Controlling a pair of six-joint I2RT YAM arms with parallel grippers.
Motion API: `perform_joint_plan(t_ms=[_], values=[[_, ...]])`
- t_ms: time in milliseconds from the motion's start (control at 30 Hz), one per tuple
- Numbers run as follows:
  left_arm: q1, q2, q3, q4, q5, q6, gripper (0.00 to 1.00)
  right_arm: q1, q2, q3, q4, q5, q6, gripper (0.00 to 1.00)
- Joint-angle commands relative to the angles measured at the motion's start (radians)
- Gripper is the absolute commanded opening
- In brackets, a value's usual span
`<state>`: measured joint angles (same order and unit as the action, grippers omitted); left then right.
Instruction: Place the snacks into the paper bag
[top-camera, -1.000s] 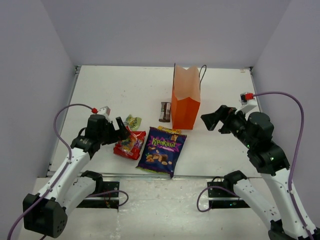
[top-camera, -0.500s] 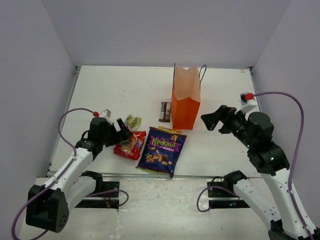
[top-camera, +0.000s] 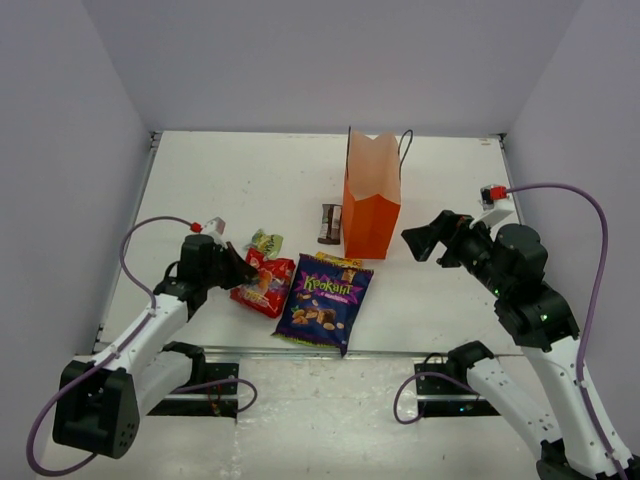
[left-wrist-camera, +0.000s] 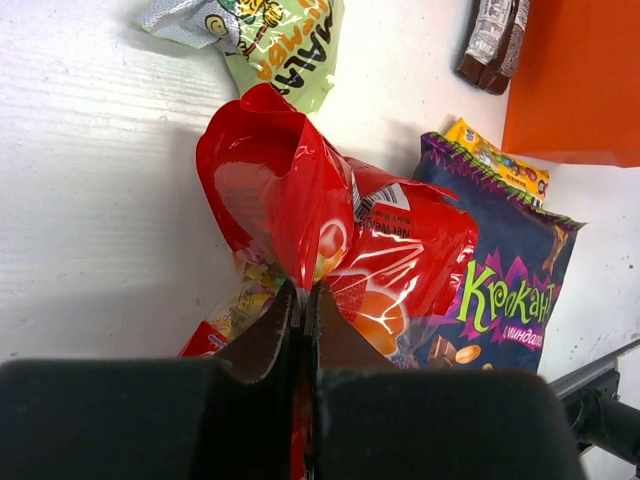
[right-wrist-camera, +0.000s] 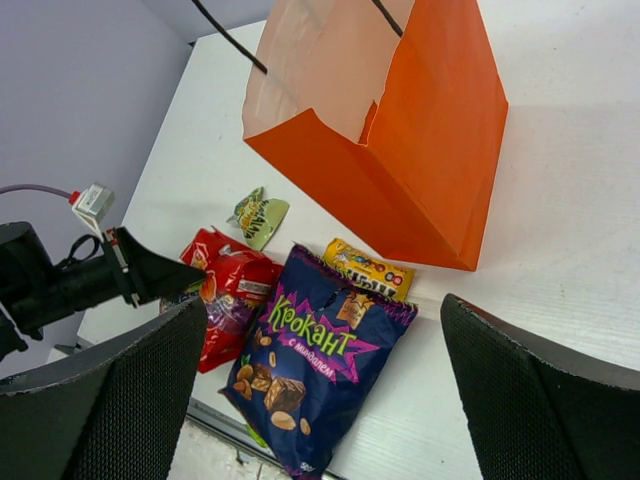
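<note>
My left gripper is shut on the near left edge of the red bag, and the foil bunches up between its fingers. The large dark purple nut bag lies flat just right of it, with the small yellow pack at its far end. A tiny green-yellow wrapper lies beyond the red bag. A small brown bar rests against the left side of the upright orange paper bag. My right gripper hangs open to the right of the paper bag, holding nothing.
The paper bag's black cord handles stick up over its pale open mouth. The table's near edge runs just below the purple bag. Grey walls close in the left, right and back.
My left gripper was open over the red bag; it has come down and shut on the bag's edge. The right arm has not moved.
</note>
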<state>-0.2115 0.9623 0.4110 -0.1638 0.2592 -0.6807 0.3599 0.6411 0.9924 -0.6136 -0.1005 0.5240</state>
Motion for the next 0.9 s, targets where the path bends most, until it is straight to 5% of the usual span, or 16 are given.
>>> perform_joint_plan(t_ms=[0, 400, 867], values=[[0.006, -0.002, -0.011, 0.012, 0.041, 0.004, 0.00, 0.002, 0.000, -0.001, 0.017, -0.022, 0.001, 0.99], [0.006, -0.092, 0.228, -0.112, 0.159, -0.010, 0.00, 0.002, 0.015, 0.006, 0.026, -0.030, 0.002, 0.99], [-0.037, -0.086, 0.592, 0.033, 0.305, -0.092, 0.00, 0.002, 0.017, -0.006, 0.034, -0.025, 0.005, 0.99]])
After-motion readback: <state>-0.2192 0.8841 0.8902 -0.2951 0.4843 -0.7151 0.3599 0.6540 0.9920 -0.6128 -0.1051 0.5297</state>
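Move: The shut left fingers already hold the red snack bag by its near-left part. The paper bag it is to go into stands about 24 cm to the right and 11 cm farther out, its middle some 8 cm higher than the hand. The brown bar lies about 13 cm ahead and 16 cm right, the Krokant bag 15 cm right and 4 cm nearer, both slightly below. From the right hand the paper bag is 14 cm ahead, 7 cm left and 15 cm down. Straight up for the most part, slowly at first and then quickly, the left hand carries the pinched red snack bag some 20 cm off the table, easing about 4 cm right towards the paper bag as it climbs. The wrist tips the fingers up towards level by about 20 degrees and swings them a little clockwise, the grip staying shut. ##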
